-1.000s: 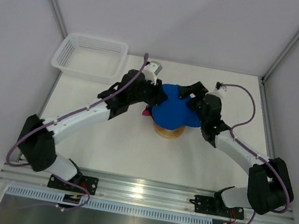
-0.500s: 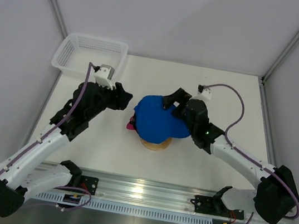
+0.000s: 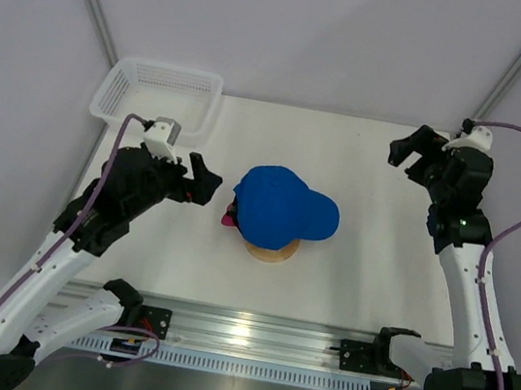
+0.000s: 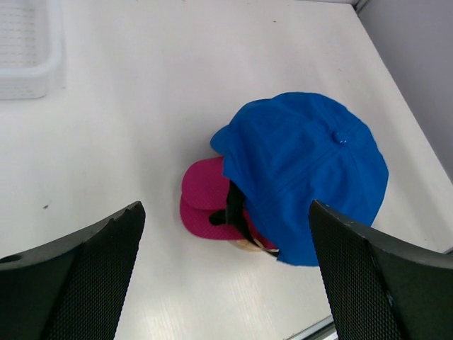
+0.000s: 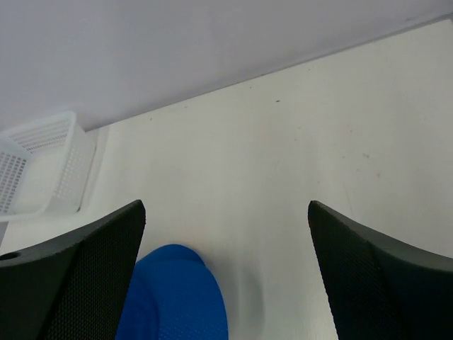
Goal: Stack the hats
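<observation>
A royal blue hat [image 3: 283, 208] lies on top of a stack over the round wooden stand [image 3: 270, 250] at the table's middle, its brim pointing right. Under it a magenta-pink hat [image 3: 230, 216] pokes out on the left; the left wrist view shows this pink hat [image 4: 207, 202] beneath the blue hat [image 4: 304, 173]. My left gripper [image 3: 204, 182] hangs open just left of the stack, apart from it. Far off at the back right, my right gripper [image 3: 410, 149] is open and holds nothing. In the right wrist view only an edge of the blue hat [image 5: 173, 297] shows.
A white mesh basket [image 3: 157, 96] stands at the table's back left corner, also seen as the basket [image 4: 25, 49] in the left wrist view. The metal rail [image 3: 249, 336] with both arm bases runs along the near edge. Grey walls close in on three sides.
Both grippers have let go of the blue hat and drawn back. The left one opened wide and moved left; the right arm swung far to the back right. The hat rests on the stack.
</observation>
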Motion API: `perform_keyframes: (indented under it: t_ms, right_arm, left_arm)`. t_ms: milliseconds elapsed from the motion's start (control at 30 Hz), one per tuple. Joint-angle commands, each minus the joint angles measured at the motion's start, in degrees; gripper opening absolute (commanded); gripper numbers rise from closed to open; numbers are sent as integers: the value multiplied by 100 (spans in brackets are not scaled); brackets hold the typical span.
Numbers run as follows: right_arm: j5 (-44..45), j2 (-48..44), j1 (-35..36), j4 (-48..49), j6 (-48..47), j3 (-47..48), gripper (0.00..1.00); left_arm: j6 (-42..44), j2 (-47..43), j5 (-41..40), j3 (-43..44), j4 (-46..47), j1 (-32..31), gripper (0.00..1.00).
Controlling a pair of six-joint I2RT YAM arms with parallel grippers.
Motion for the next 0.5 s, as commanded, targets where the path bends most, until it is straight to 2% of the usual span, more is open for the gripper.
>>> perform_keyframes:
  t_ms: [0,67,167,333,400,467]
  right_arm:
    - [-729,-373,-382,-220,-355,-345,99]
    - [-773,-444,-427,-176,-346,-591,99]
    - [-764,-540,-436,-307,-442,-749,99]
    - [-668,-927,-436,200,-531,-1330,99]
    - [-711,-1085,-436,307,-513,-1435,99]
    - [-817,-1147,-436,316,-556,-1453,99]
  left_arm:
    - [170,-498,-614,210,-789,32,100]
    - [276,-815,-827,-133,-772,93,99]
    - [267,-991,-601,-510,-763,488,99]
    - [276,-1062,566,-705,-578,1647,99]
    - [276,-1114,788,-748,-578,2051,99]
    - [311,-1202,938,-810,-543,2150,99]
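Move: The blue hat, on top of the stacked pink ones, lies about 18 cm to the right of the left hand, nearly level with it fore and aft (perhaps 1 cm ahead) and some 10 cm lower. The wooden stand is right under the hat, its middle about 20 cm below that hand. The empty white basket is roughly 27 cm ahead, 17 cm left and 25 cm below. From the right hand, the blue hat is about 26 cm left, 11 cm back and 13 cm lower. The left hand, empty and wide open, draws away from the stacked hats, going about 9 cm left and, after barely rising, sinking some 4 cm while it turns roughly 15 degrees counter-clockwise. The right hand, also still open and well clear to the hats' right, sinks about 7.5 cm and draws back some 4 cm, with its fingers tipping slightly down; neither hand touches anything. ##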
